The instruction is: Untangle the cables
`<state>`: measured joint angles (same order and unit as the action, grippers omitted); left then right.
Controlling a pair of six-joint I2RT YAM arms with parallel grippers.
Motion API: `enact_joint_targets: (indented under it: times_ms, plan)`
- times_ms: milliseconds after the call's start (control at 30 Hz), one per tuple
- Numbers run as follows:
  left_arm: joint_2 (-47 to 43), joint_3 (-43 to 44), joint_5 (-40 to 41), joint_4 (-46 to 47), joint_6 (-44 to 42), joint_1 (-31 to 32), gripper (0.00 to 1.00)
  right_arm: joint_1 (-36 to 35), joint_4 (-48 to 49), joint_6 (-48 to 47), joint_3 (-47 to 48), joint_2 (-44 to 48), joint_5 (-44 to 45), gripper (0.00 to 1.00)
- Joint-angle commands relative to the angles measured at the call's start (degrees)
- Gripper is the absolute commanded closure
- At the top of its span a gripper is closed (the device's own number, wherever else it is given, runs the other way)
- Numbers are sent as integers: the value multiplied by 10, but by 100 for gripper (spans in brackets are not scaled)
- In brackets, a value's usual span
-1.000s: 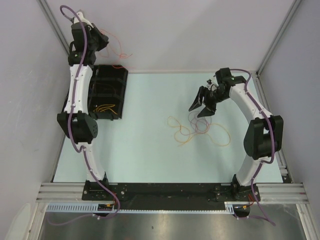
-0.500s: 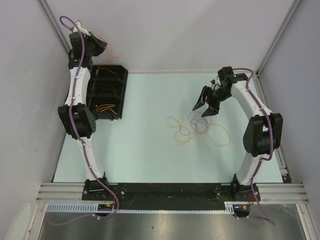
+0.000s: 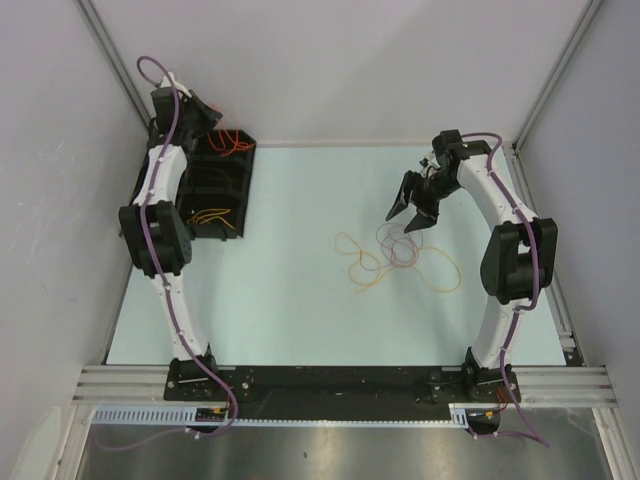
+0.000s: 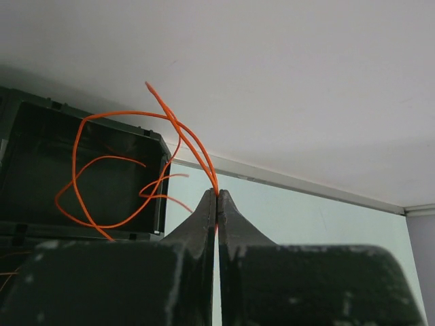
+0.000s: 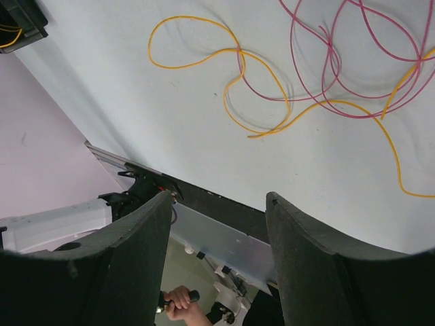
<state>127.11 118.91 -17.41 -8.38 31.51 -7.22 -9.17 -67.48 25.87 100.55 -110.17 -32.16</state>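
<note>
My left gripper [image 3: 207, 110] is shut on a thin orange cable [image 3: 228, 142], which hangs in loops into the far compartment of the black tray [image 3: 250, 165]. In the left wrist view the closed fingertips [image 4: 217, 194] pinch the orange cable [image 4: 78, 153] above the tray [image 4: 160, 146]. A tangle of yellow cable [image 3: 357, 264] and pinkish-purple cable [image 3: 396, 246] lies on the table's middle right. My right gripper [image 3: 402, 220] hangs open just behind that tangle, holding nothing. In the right wrist view the yellow cable [image 5: 197, 62] and pinkish-purple cable [image 5: 326, 75] lie beyond the open gripper [image 5: 219, 198].
Yellow wires [image 3: 212, 215] lie in the tray's near compartment. The tray sits at the table's far left, close to the back wall and the left wall. A black rail [image 3: 330, 382] runs along the near edge. A person's hand [image 5: 178, 302] shows below the table edge.
My left gripper has come down from high against the back wall, and the orange cable now drapes into the tray's far compartment. The right gripper has barely shifted.
</note>
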Motion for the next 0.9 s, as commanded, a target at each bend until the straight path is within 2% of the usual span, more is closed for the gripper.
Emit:
enact_joint_targets:
  times_ms: [0,200,633,700,733,767,867]
  plan:
    - [-20,9,-3,38,-6,-9,100,-2,-31,-11,36,-8,15,38]
    - [-6,18,7,36,-14,-17,100,-2,-38,-13,43,-13,21,38]
    - [79,102,19,42,11,-22,99,-2,-45,-10,50,-19,28,38]
    - [85,100,16,60,21,-21,96,-2,-46,-9,51,-20,30,39]
    - [87,100,15,64,25,-21,85,-2,-47,-9,51,-20,31,38]
    - [89,99,19,73,31,-21,81,-2,-47,-9,53,-21,31,38]
    - [96,104,20,82,53,-21,73,-2,-48,-9,55,-22,32,39]
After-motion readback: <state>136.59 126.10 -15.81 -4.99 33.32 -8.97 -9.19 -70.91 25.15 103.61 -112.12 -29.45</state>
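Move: The left hand holds the red-orange cable, which already hangs partly into the black bin's far right compartment; the compartment's middle lies about 8 cm ahead, 6 cm left and 22 cm below. The middle compartment, with a thin dark cable, is some 6 cm back and 9 cm left, and the near one with the orange-yellow cable 19 cm back and 5 cm left, equally low. From the idle right hand the far compartment is about 38 cm ahead, 54 cm left and 14 cm below. With the red-orange cable still pinched at its upper end, the left hand first eases left almost level, then swings forward and sinks towards the far right compartment, in all about 3.5 cm forward, 3 cm left and 3.5 cm down, the wrist barely turning. Only near the end of the descent do the fingers part, to roughly a quarter open, letting go of the cable while still well above the bin. ##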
